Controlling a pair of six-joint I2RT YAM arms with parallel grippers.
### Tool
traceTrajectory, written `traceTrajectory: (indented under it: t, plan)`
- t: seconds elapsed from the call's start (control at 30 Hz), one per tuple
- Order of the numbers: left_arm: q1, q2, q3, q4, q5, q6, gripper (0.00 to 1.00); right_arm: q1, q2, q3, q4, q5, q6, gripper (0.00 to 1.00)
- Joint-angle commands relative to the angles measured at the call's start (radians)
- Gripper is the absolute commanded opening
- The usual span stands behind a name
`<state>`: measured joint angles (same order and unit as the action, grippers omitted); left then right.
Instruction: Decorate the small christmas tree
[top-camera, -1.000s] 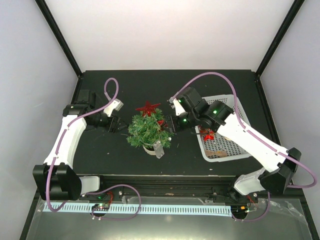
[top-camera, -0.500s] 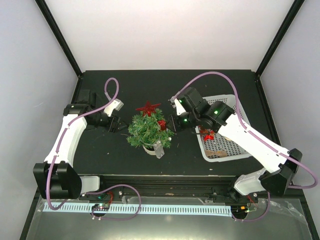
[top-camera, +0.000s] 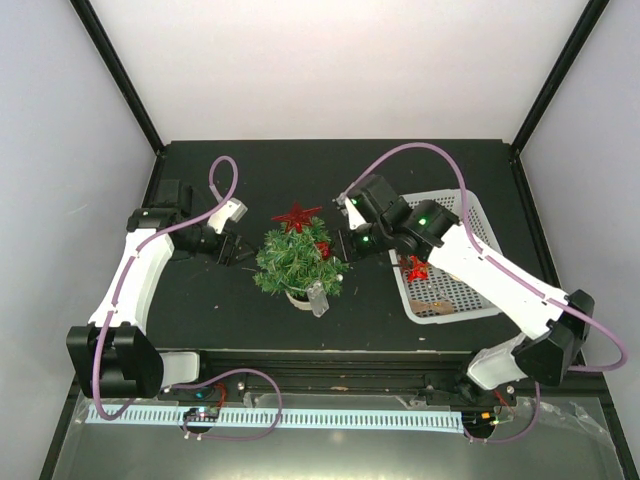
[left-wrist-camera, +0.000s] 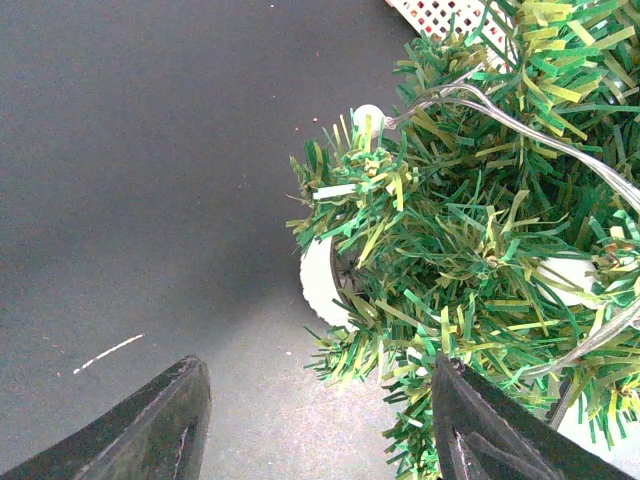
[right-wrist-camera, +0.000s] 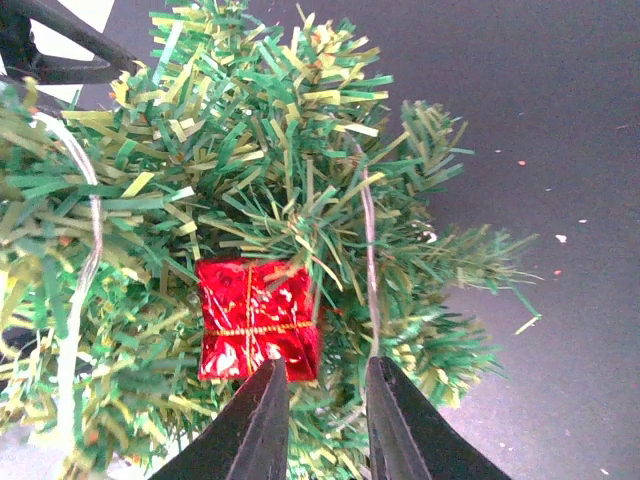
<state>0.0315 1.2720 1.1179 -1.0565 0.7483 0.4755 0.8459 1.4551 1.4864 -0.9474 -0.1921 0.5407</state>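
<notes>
The small christmas tree (top-camera: 295, 262) stands mid-table in a cream-white pot (left-wrist-camera: 318, 288), with a red star (top-camera: 296, 216) on top and a clear light string (left-wrist-camera: 500, 115) through its needles. A red foil gift box (right-wrist-camera: 255, 320) rests in the branches on its right side (top-camera: 323, 249). My right gripper (right-wrist-camera: 325, 392) is at the tree's right edge, beside that box. Its jaws stand narrowly apart, with only needles and a thin thread between them. My left gripper (left-wrist-camera: 320, 430) is wide open at the tree's left (top-camera: 238, 250), its right finger brushing the lower branches.
A white mesh basket (top-camera: 468, 215) sits at the right under the right arm, with a red ornament (top-camera: 415, 268) and a brownish piece (top-camera: 432, 297) inside. A clear plastic piece (top-camera: 318, 298) leans by the pot's front. Walls enclose the black table.
The right jaws have narrowed a good deal and the right arm has edged left toward the tree. The gift box stays in the branches. The left arm has not moved.
</notes>
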Motion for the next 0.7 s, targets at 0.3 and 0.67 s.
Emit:
traceTrajectory:
  t: [0.3,0.67]
  plan:
    - [0.003,-0.011,-0.001,0.03,-0.005,-0.008,0.62,-0.064,-0.21,-0.056,-0.133,0.24,0.082,0.44]
    - [0.008,-0.047,-0.007,0.124,-0.08,-0.1,0.64,-0.358,-0.272,-0.267,-0.224,0.311,0.205,0.46]
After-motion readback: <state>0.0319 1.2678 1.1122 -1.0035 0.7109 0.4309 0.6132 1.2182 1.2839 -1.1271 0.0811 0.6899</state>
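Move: Off to the right hand's right lies the basket of ornaments, its middle some 26 cm away, about 2 cm back and 18 cm lower; the red bow inside is about 19 cm right and 3 cm back. The red gift hangs on the tree about 4 cm left, level fore and aft, 3 cm below; the tree's middle is 10 cm left and 4 cm back. From the left hand the basket is roughly 50 cm right, 2 cm back. Leaving the red gift on the tree, the right hand first lifts some 4 cm while drawing right and spreading its fingers from a narrow gap to about half open. It then speeds up rightward, about 15 cm in all, dipping 7 cm from the top of its arc over the basket's left side while the wrist turns some 30 degrees clockwise. ##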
